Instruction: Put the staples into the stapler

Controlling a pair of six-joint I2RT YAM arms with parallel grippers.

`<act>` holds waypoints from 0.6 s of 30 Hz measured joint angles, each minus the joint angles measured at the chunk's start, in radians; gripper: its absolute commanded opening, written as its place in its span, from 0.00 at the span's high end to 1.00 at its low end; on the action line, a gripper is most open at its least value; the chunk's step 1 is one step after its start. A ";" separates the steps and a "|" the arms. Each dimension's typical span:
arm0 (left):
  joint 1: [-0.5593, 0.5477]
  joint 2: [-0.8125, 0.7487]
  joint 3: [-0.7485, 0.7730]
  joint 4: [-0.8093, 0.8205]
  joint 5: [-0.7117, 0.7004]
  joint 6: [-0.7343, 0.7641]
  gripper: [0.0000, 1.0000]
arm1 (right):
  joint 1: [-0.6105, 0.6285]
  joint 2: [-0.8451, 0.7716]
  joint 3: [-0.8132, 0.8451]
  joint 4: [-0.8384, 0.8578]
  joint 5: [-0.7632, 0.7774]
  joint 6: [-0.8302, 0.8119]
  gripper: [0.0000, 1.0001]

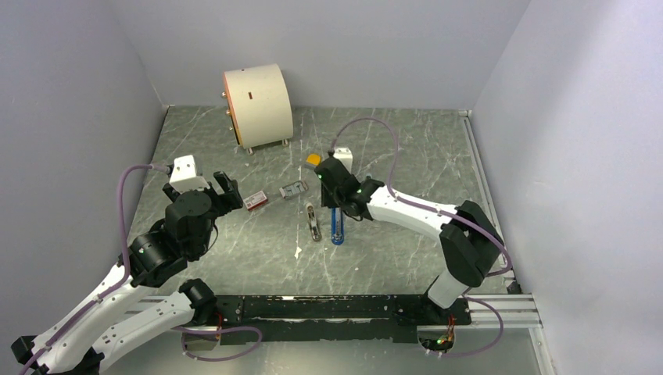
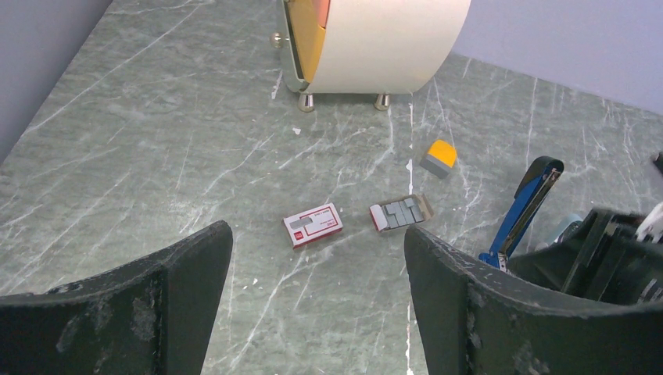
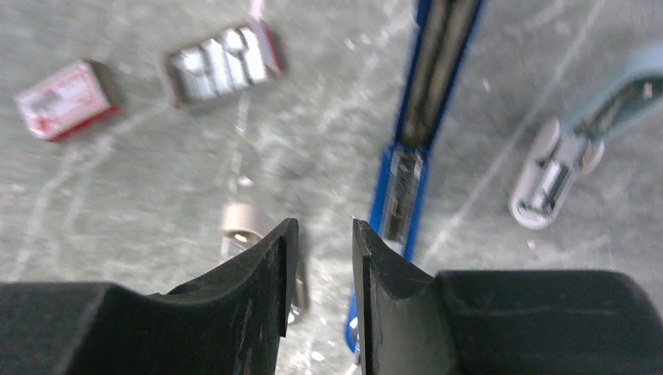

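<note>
The blue stapler [image 1: 337,230] [image 2: 525,205] lies opened near the table's middle, and its long channel [image 3: 438,70] faces up. A silvery piece [image 3: 402,187] sits in that channel, but it is too blurred to tell whether it is staples. More staples [image 2: 403,212] [image 3: 223,62] [image 1: 293,190] lie as several grey strips in a small open tray to the left. My right gripper [image 3: 324,226] [image 1: 335,209] hovers over the stapler's middle, narrowly open with nothing between its fingers. My left gripper [image 2: 317,230] [image 1: 207,187] stands wide open and empty, left of the tray.
A red-and-white box [image 2: 313,225] [image 1: 255,201] lies beside the tray. A grey-beige bar [image 1: 313,223] [image 3: 242,223] lies just left of the stapler. A pale-blue tool [image 3: 559,168] is on the stapler's right. An orange-topped block [image 2: 439,156] and a large round white drum [image 1: 258,103] stand farther back.
</note>
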 measured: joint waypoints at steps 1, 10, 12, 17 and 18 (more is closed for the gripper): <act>0.000 0.000 0.000 0.000 0.000 0.000 0.15 | -0.001 0.004 0.028 0.000 -0.012 -0.018 0.62; 0.000 -0.014 0.000 0.000 -0.001 -0.001 0.15 | -0.001 0.238 0.350 0.014 -0.127 -0.171 0.57; 0.000 -0.016 0.000 0.000 0.000 -0.001 0.15 | -0.001 0.315 0.407 0.004 -0.150 -0.198 0.58; 0.000 -0.010 0.000 0.000 0.000 0.000 0.15 | 0.000 0.441 0.489 -0.018 -0.178 -0.246 0.61; 0.000 -0.009 0.000 0.000 0.000 0.000 0.15 | 0.000 0.458 0.505 -0.024 -0.183 -0.253 0.60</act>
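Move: The open box of staples lies about 8 cm ahead of my right hand, 11 cm to its left and 6 cm below. The blue stapler lies opened out almost beneath me, its middle 4 cm ahead and 2 cm right. The cream stapler is 2 cm back and 6 cm left; the orange block stands 16 cm ahead and 6 cm left. From my left hand, the open box is roughly 14 cm ahead, 13 cm right and 25 cm down. I swing my right hand away from the blue stapler to the open box of staples, some 10 cm left and 6 cm forward, in a low arc: first up about 4 cm, then down nearly 7. On the way I turn the wrist some 15 to 20 degrees counter-clockwise, lining up with the box, and keep the empty fingers part-open, stopping short of the staples. ##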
